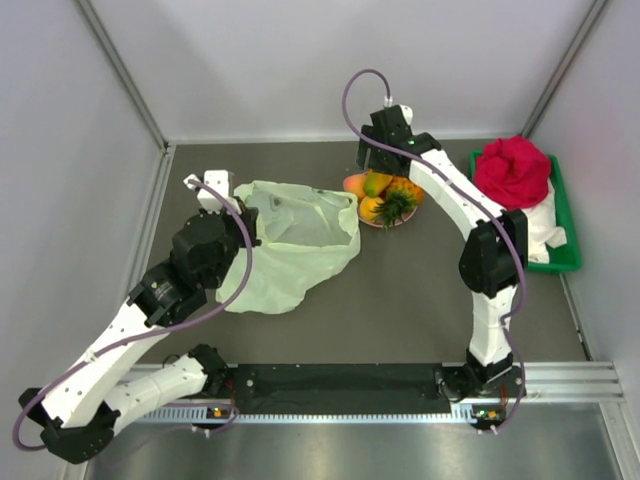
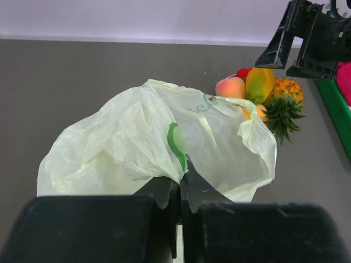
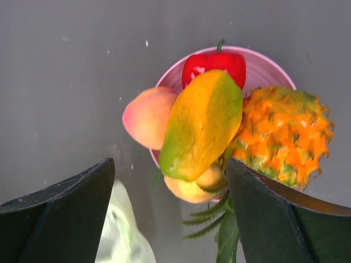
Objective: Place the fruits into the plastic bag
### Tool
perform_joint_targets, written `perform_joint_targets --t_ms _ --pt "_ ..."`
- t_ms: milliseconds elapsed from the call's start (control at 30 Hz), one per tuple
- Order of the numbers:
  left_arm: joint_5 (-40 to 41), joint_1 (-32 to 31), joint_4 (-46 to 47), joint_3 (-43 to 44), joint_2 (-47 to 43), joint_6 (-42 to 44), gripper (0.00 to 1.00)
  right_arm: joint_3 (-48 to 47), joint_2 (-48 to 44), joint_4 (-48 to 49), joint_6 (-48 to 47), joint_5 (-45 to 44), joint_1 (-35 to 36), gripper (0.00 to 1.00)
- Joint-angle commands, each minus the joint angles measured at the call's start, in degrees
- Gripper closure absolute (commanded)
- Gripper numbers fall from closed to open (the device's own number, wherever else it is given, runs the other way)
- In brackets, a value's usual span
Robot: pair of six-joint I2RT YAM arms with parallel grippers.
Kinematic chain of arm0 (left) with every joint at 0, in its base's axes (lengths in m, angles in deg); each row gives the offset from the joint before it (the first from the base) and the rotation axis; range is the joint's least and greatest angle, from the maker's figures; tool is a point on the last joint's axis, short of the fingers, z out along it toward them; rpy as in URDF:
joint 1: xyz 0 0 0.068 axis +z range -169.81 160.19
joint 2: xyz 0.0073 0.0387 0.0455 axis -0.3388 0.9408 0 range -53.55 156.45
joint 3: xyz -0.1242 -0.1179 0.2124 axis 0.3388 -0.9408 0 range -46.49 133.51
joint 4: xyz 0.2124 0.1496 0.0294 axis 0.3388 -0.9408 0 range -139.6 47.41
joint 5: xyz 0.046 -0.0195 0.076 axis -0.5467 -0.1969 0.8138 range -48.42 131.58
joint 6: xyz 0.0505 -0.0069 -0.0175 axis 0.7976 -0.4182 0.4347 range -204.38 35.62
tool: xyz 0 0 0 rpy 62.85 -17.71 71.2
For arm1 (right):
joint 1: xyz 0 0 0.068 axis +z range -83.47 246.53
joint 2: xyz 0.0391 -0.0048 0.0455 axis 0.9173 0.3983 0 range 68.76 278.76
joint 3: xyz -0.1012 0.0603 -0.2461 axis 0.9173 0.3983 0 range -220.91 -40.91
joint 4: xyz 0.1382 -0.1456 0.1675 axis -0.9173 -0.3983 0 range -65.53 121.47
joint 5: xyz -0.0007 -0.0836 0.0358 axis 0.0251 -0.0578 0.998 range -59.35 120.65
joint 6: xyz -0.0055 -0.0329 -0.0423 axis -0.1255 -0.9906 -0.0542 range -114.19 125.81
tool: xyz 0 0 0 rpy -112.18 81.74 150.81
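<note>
The pale-green plastic bag (image 1: pixel 290 250) hangs from my left gripper over the dark table, with its mouth toward the fruits. My left gripper (image 2: pixel 181 175) is shut on a fold at the left side of the bag's rim. The fruits are piled on a round pink plate (image 3: pixel 263 68): a yellow-green mango (image 3: pixel 203 126) on top, a peach-coloured one (image 3: pixel 148 118), a red one (image 3: pixel 214 63) and an orange pineapple (image 3: pixel 282 137) with a green crown. My right gripper (image 3: pixel 170 161) hangs open just above the pile (image 1: pixel 385 198), its jaws either side of the mango and nothing between them.
A green tray (image 1: pixel 565 215) at the right edge holds a red cloth bundle (image 1: pixel 512 170) and some white cloth. Grey walls close in the table at the back and on both sides. The bag's rim is next to the plate.
</note>
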Motion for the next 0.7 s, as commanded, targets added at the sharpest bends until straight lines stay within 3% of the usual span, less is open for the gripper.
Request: perform_joint_targets --t_ms 0,667 --pt "-1.28 0.12 3.79 2.13 1.05 0.24 1.00 -7.08 2.43 -1.71 -0.03 -4.41 -1.14 0.18" --pt "-5.85 0.12 6.07 3.98 7.11 0.51 1.00 -11.48 10.52 -2.77 -1.08 -2.48 -4.39 0.19"
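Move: The mango on top of the fruit bowl is about 4 cm ahead of the open right hand, 3 cm to its right and 8 cm below. The peach touches the mango some 6 cm to its left; the pineapple lies about 7 cm to the mango's right, the red pepper 6 cm beyond it, the orange fruit about 6 cm nearer. From the left hand, gripping the bag, the mango is some 26 cm ahead, 27 cm right and 22 cm below. Forward and to the right first, then sinking, the right hand closes in on the mango, about 4 cm each way, turning slightly clockwise with its fingers still wide open to either side above it. Meanwhile the left hand keeps its pinch on the bag rim and carries it about 3 cm right and a little forward, towards the bowl. ##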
